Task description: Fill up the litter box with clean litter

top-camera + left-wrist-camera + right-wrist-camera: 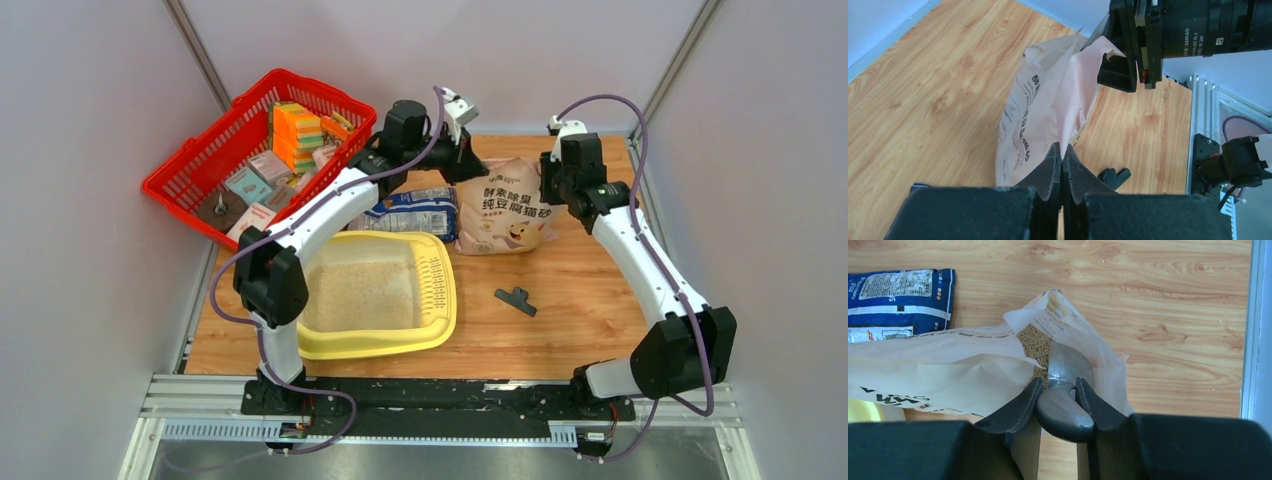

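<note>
The pale-yellow litter box (380, 345) lies at the near left with a layer of pale beige clean litter (362, 290) in it. Behind it the tan paper bag (503, 205) lies with its top held up between both arms. My left gripper (1062, 150) is shut on a thin edge of the bag (1048, 110) at its mouth. My right gripper (1059, 382) is shut on a dark grey scoop handle (1064, 412) that reaches into the bag's open mouth, where tan litter (1034, 342) shows. The scoop's bowl shows in the bag's mouth.
A blue-and-white printed bag (415, 212) lies between the litter box and the tan bag. A red mesh basket (255, 150) with several packs stands tilted at the back left. A small black clip (516, 299) lies on the wood right of the litter box.
</note>
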Tool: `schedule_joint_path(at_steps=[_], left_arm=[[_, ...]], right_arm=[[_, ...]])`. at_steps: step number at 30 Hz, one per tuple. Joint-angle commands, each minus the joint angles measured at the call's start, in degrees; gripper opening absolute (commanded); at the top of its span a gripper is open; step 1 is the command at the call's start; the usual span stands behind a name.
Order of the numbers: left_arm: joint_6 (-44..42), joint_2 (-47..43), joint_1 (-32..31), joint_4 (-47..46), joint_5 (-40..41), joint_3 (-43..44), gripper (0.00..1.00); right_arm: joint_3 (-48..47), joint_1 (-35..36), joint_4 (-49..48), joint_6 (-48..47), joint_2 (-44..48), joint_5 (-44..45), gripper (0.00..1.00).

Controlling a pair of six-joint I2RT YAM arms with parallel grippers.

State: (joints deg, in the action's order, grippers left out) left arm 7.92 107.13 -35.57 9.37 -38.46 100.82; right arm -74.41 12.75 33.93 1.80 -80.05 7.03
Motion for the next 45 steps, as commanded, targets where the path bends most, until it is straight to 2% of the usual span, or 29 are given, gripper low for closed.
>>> schedule_joint_path(at_steps=[1, 6, 9, 10, 14, 20, 28, 30, 34, 38, 45], left_arm=[[2.71, -6.85, 0.07, -11.21, -1.80, 0.35, 0.00], [4.55, -6.15, 0.06, -13.23, -1.01, 0.78, 0.00], [4.38, -5.36, 0.15, -12.36, -1.35, 2.10, 0.00], [4.12, -5.18, 0.07, -12.01, -1.36, 2.37, 0.00], [3.86, -5.09, 0.07, -10.34, -1.62, 2.28, 0.00], [2.01, -5.27, 0.07, -7.09, -1.18, 2.45, 0.00], [-3.52, -5.44, -0.28, -1.38, -0.83, 4.39, 0.00], [-4.84, -5.01, -0.29, 0.91, -1.01, 5.97, 0.00], [-7.13, -4.48, -0.29, 3.11, -1.01, 7.72, 0.00], [-9.23, -3.69, -0.29, 5.39, -0.39, 9.92, 0.00], [-11.00, -3.42, -0.38, 6.45, -0.13, 10.89, 0.00]], right_arm=[[3.74, 0.87, -0.62, 1.36, -1.94, 1.85, 0.00], [9.01, 1.40, -1.33, 1.79, -3.71, 0.01, 0.00], [10.60, 0.17, 0.07, 2.94, -4.76, -6.13, 0.00], [10.86, -0.01, 0.25, 4.25, -5.02, -11.28, 0.00], [11.04, -2.03, 0.61, 5.75, -7.04, -16.86, 0.00], [10.43, -8.88, 0.44, 10.49, -10.56, -28.37, 0.00], [11.48, -15.39, -9.05, 19.54, -10.12, -39.70, 0.00], [11.83, -16.79, -13.33, 27.32, -10.65, -43.13, 0.00], [14.03, -16.27, -20.65, 37.01, -10.48, -49.64, 0.00], [15.08, -16.44, -22.68, 39.85, -9.16, -51.59, 0.00], [13.51, -21.54, -24.97, 44.16, -8.19, -53.78, 0.00]])
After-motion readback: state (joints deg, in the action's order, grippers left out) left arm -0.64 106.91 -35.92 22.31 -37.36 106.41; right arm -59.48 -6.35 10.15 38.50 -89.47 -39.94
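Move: The right hand holds the scoop with its blade already in the open mouth of the litter bag. The clean litter lies about 7 cm ahead, 4 cm left and 12 cm below that hand. The bag's middle is roughly 10 cm left and 2 cm back, the clip 12 cm left and 17 cm back on the table, the blue bag some 37 cm left and 3 cm farther out. From the left hand, the litter is about 11 cm right, 3 cm ahead and well below. Down and forward, the right hand drives the scoop about 4 cm each way into the litter bag. It then sinks a little more while drawing back and swinging some 4 cm left, rolling about 55 degrees, left side rising, so that the fingers swing round towards the left, with a slight lift at the end. The left hand keeps its pinch on the bag's rim, giving way about 1 cm back and left. ##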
